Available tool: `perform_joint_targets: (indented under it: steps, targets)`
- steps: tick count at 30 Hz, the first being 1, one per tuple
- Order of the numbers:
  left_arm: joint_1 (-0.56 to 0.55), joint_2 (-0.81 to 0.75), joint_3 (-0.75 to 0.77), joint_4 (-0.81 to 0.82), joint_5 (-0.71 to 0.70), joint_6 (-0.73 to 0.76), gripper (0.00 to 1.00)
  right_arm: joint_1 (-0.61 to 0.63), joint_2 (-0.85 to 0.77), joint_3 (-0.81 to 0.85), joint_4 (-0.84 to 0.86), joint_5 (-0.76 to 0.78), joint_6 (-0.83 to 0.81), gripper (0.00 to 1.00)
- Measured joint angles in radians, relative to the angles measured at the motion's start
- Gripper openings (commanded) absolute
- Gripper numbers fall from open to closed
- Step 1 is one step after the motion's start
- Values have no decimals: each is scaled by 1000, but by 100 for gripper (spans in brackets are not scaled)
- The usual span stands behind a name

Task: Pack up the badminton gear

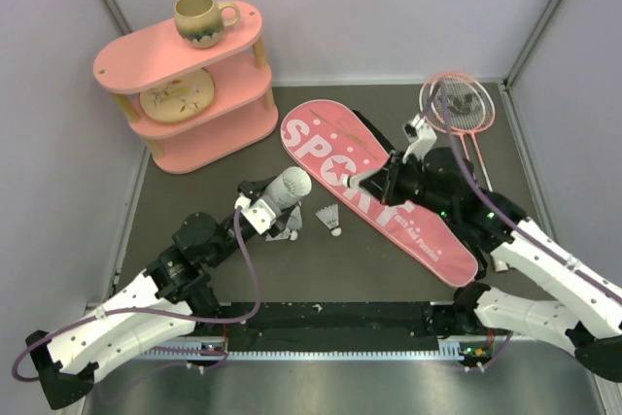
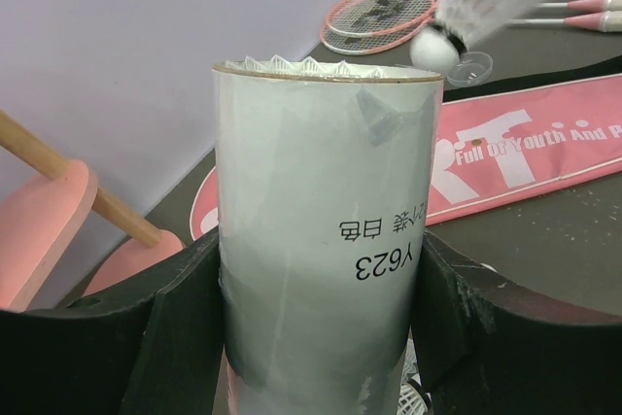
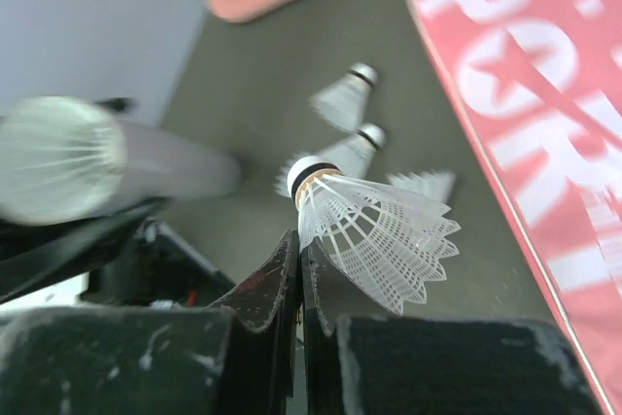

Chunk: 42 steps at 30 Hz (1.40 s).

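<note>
My left gripper is shut on the long white tube, which points its open mouth toward the bag; in the top view the tube lies tilted in front of the left gripper. The right gripper is shut on the skirt edge of a white shuttlecock, held above the table near the tube. Three loose shuttlecocks lie below. The pink SPORT bag lies diagonally mid-table under the right gripper. Two pink rackets rest at the back right.
A pink three-tier shelf stands at the back left with a brown mug on top and a patterned dish on its middle tier. A clear round lid lies beyond the bag. Grey walls close in on three sides.
</note>
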Motion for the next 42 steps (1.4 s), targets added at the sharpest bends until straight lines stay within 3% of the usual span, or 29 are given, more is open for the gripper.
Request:
perform_joint_targets:
  steps: [9, 19, 22, 26, 31, 32, 42]
  targets:
    - [0, 8, 0, 0, 4, 0, 22, 10, 79, 365, -80, -264, -179, 0]
    - [0, 13, 0, 0, 9, 3, 22, 92, 322, 509, -164, -365, -222, 0]
    - [0, 13, 0, 0, 12, 3, 22, 111, 372, 549, -182, -386, -226, 10]
    - [0, 13, 0, 0, 15, 3, 22, 122, 418, 602, -178, -416, -221, 37]
    - [0, 13, 0, 0, 21, 3, 22, 122, 438, 612, -180, -441, -217, 52]
    - [0, 13, 0, 0, 22, 3, 22, 122, 439, 612, -182, -436, -219, 60]
    - [0, 13, 0, -1, 26, 3, 22, 45, 267, 529, -182, -317, -214, 76]
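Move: The right hand holds a shuttlecock; the mouth of the upright tube is about 15 cm to its left, 4 cm back and 7 cm higher. Some 21 cm below the hand lie a loose shuttlecock, 7 cm ahead and 11 cm left, and the pink bag's middle, about 16 cm ahead and 3 cm right. For the left hand gripping the tube, its mouth is about 8 cm above, 2 cm forward and 2 cm right. Right hand lifts the shuttlecock about 12 cm, swings left to the tube mouth, opens and withdraws rightward. ##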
